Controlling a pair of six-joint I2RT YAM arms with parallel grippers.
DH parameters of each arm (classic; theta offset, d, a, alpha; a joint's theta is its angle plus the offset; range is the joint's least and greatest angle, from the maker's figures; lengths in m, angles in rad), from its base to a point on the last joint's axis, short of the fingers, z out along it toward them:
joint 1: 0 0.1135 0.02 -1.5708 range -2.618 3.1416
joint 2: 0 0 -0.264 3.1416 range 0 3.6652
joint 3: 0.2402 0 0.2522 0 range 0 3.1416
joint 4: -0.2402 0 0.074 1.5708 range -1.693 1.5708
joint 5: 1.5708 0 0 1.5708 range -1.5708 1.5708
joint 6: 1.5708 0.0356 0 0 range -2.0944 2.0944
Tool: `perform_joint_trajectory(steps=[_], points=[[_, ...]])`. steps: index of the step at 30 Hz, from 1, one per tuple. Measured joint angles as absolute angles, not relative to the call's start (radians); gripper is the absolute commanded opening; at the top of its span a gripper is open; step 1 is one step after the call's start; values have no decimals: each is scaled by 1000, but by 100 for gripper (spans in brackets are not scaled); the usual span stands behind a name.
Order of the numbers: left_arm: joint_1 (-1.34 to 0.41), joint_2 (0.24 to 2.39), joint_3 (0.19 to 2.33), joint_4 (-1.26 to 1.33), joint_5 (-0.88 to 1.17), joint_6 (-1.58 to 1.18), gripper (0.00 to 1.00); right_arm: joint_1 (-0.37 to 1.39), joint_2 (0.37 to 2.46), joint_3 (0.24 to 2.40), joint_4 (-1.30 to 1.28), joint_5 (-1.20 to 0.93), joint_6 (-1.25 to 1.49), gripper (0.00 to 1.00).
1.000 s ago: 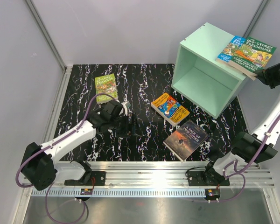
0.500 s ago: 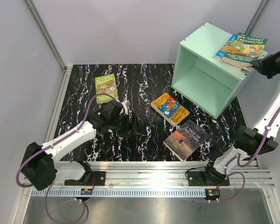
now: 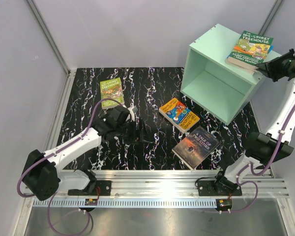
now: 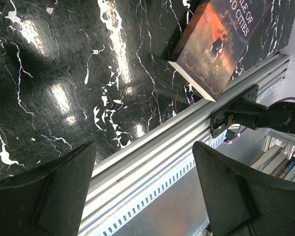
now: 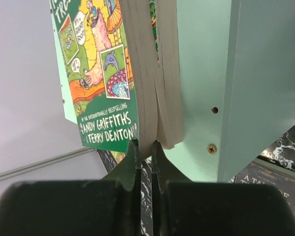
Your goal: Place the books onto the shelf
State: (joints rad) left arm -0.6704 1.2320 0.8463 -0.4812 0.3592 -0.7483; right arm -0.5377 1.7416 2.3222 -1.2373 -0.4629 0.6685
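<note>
The mint-green shelf (image 3: 214, 83) stands at the back right, its open face toward the table. A green Treehouse book (image 3: 250, 47) lies on its top, over a blue book (image 3: 268, 53). My right gripper (image 3: 273, 63) is shut, its tips against the green book's (image 5: 96, 73) near edge (image 5: 145, 145), and the second book (image 5: 167, 73) lies under the green one on the shelf top. A lime-green book (image 3: 111, 91), an orange-blue book (image 3: 179, 114) and a dark book (image 3: 196, 146) lie flat on the table. My left gripper (image 3: 140, 133) hovers open and empty (image 4: 143, 147), left of the dark book (image 4: 221, 44).
An aluminium rail (image 3: 152, 177) runs along the near edge of the black marbled table (image 3: 152, 83). Grey walls and metal frame posts (image 3: 46, 37) close the back and sides. The right arm's base clamp (image 4: 255, 115) sits on the rail.
My right gripper has shut and swung up and left, sliding the green book further onto the shelf top. The left arm has not moved.
</note>
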Motion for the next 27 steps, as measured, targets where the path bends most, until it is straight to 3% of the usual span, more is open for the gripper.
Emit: perform_joint_trajectory(steps=[4,7,8,9,10,21,27], points=[[-670,1232,846,-485,360,-737,83,-519,1738,2289,-1193,-461,686,1],[-670,1233,847,-487,360,-730,83,-513,1736,2293,-1194,-447,689,39],[-670,1233,847,-489,360,-730,83,-512,1736,2297,-1195,-438,689,61],[-670,1233,847,-490,360,-729,83,-512,1734,2300,-1201,-425,688,75],[-670,1234,847,-493,360,-729,83,-511,1731,2301,-1208,-412,681,98],[-670,1272,859,-504,366,-723,82,-511,1614,2317,-1286,-303,649,100],[-672,1346,886,-491,393,-722,82,-510,1214,1847,-1235,-243,687,100]])
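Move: The right hand's shut fingertips are at the near right corner of the green 104-storey book on top of the shelf, its middle about 9 cm ahead and 4 left, level with them. The blue 26-storey book lies under it, some 8 cm ahead, 2 left and 3 down. On the table, roughly 38 cm below, A Tale of Two Cities is about 20 cm back and 21 left, the orange book 2 back and 28 left. From the left hand the green book is some 29 cm ahead, 43 right and 26 up. Forward by barely 1 cm first, the right hand's closed fingertips nudging the near corner of the green book; then the fingers spread wide and the empty hand comes free. It draws back about 12 cm, speeding up, and drifts some 4 cm left, rising nearly 3 cm before sinking again, away from the shelf top, with a slight roll and clockwise turn. ##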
